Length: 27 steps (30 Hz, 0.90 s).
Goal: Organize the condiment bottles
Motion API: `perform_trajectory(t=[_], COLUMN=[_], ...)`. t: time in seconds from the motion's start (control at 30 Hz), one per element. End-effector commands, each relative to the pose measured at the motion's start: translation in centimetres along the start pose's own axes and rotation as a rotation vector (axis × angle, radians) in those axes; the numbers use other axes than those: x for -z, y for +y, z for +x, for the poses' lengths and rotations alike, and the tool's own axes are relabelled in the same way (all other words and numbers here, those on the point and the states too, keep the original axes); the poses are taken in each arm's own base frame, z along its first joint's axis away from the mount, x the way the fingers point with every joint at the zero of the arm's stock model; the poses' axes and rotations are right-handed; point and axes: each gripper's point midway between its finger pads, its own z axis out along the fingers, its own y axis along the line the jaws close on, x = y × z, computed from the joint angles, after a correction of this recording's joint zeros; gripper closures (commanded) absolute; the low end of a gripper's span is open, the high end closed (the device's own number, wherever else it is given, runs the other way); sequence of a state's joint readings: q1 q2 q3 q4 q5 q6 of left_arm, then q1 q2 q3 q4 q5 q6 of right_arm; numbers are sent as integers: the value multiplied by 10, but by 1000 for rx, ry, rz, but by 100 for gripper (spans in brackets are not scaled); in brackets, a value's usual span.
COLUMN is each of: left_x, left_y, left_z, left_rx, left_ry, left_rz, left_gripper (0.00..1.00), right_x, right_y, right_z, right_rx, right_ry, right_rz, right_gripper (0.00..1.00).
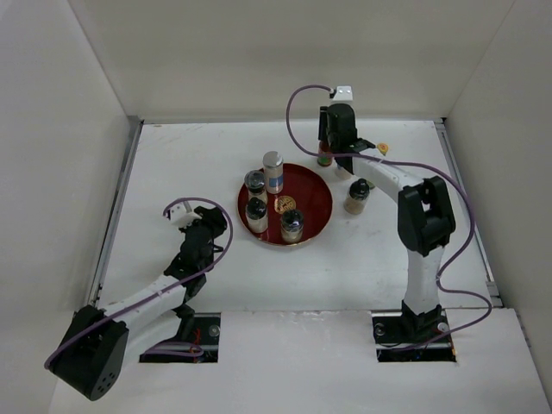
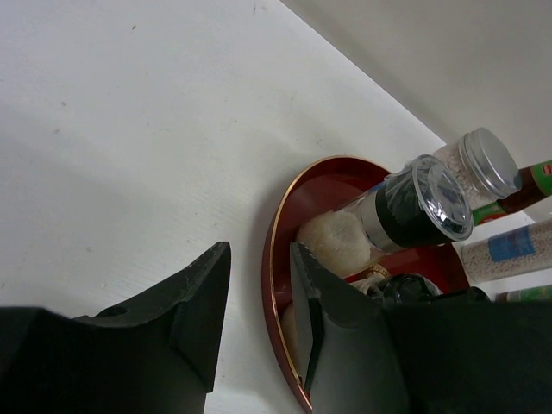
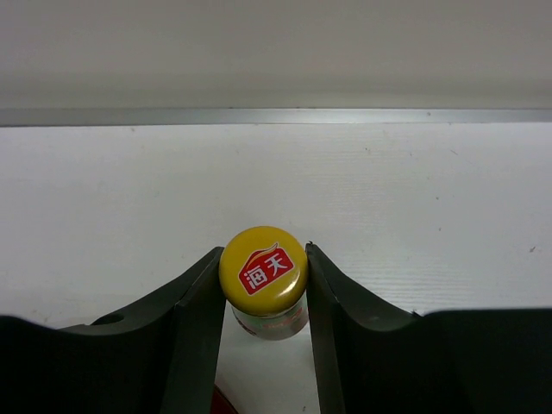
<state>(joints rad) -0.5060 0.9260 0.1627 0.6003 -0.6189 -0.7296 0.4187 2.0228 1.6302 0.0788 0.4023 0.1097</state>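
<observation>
A slim sauce bottle with a yellow cap (image 3: 263, 269) stands at the back of the table behind the red tray (image 1: 316, 195). My right gripper (image 3: 263, 289) is shut on it, both fingers pressing the cap's sides; from above the gripper (image 1: 333, 157) covers most of the bottle (image 1: 324, 159). On the tray stand a silver-topped shaker (image 1: 272, 171) and three dark-lidded jars (image 1: 254, 181) (image 1: 256, 210) (image 1: 291, 226). One more jar (image 1: 358, 197) stands on the table right of the tray. My left gripper (image 2: 259, 293) hovers by the tray's left rim (image 2: 274, 250), slightly open and empty.
A second sauce bottle with a yellow cap stands by the right arm near the back. White walls enclose the table on the left, back and right. A metal strip runs along the back edge (image 3: 276, 116). The left wrist view shows a clear-lidded jar (image 2: 423, 203) and the shaker top (image 2: 483, 164).
</observation>
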Motion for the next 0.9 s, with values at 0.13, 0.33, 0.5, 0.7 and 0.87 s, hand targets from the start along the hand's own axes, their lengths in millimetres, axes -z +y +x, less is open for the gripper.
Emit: perform_trajectory(t=[0.13,0.33,0.5,0.7,0.87], left_x=[-3,-3,-5,-6,-4], left_y=[-11,-15,-13,-13,-15], left_z=[-8,-6,-4,-3,-5], left_rx=[35,38,37,39,45], left_ry=[-25,-10,-4,0,-5], left_rz=[35,47,43,44,54], left_gripper=[68,68,68,67,67], right_x=[60,90,108,110,106], right_y=[12,25,50,85,108], right_z=[-142,-151,-132,-111,-93], right_rx=[-147,-143,-134,-117,-106], right_ry=[-350,-369,-355,-327,-298], right_rz=[-66,-107,-167,-230,-261], right_gripper=[73,73,73,73,73])
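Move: The right fingers already grip the neck of the yellow-capped sauce bottle, which still stands on the table. The red plate's middle lies about 12 cm back and 11 cm to the left, some 14 cm below. On it, the blue-labelled jar stands roughly 6 cm back and 14 cm left of the right hand; off it, the silver-lidded jar stands 2 cm back, 5 cm right. From the left gripper, the plate's middle lies about 12 cm ahead and 13 cm right. Keep the right gripper shut on the bottle's neck and lift it some 8 cm while drawing back, then swing it left over the plate's far part towards the blue-labelled jar, sinking a couple of centimetres at the end. Go about 8 cm back and 9.5 cm left in all, turning the hand some 10 degrees counter-clockwise. ##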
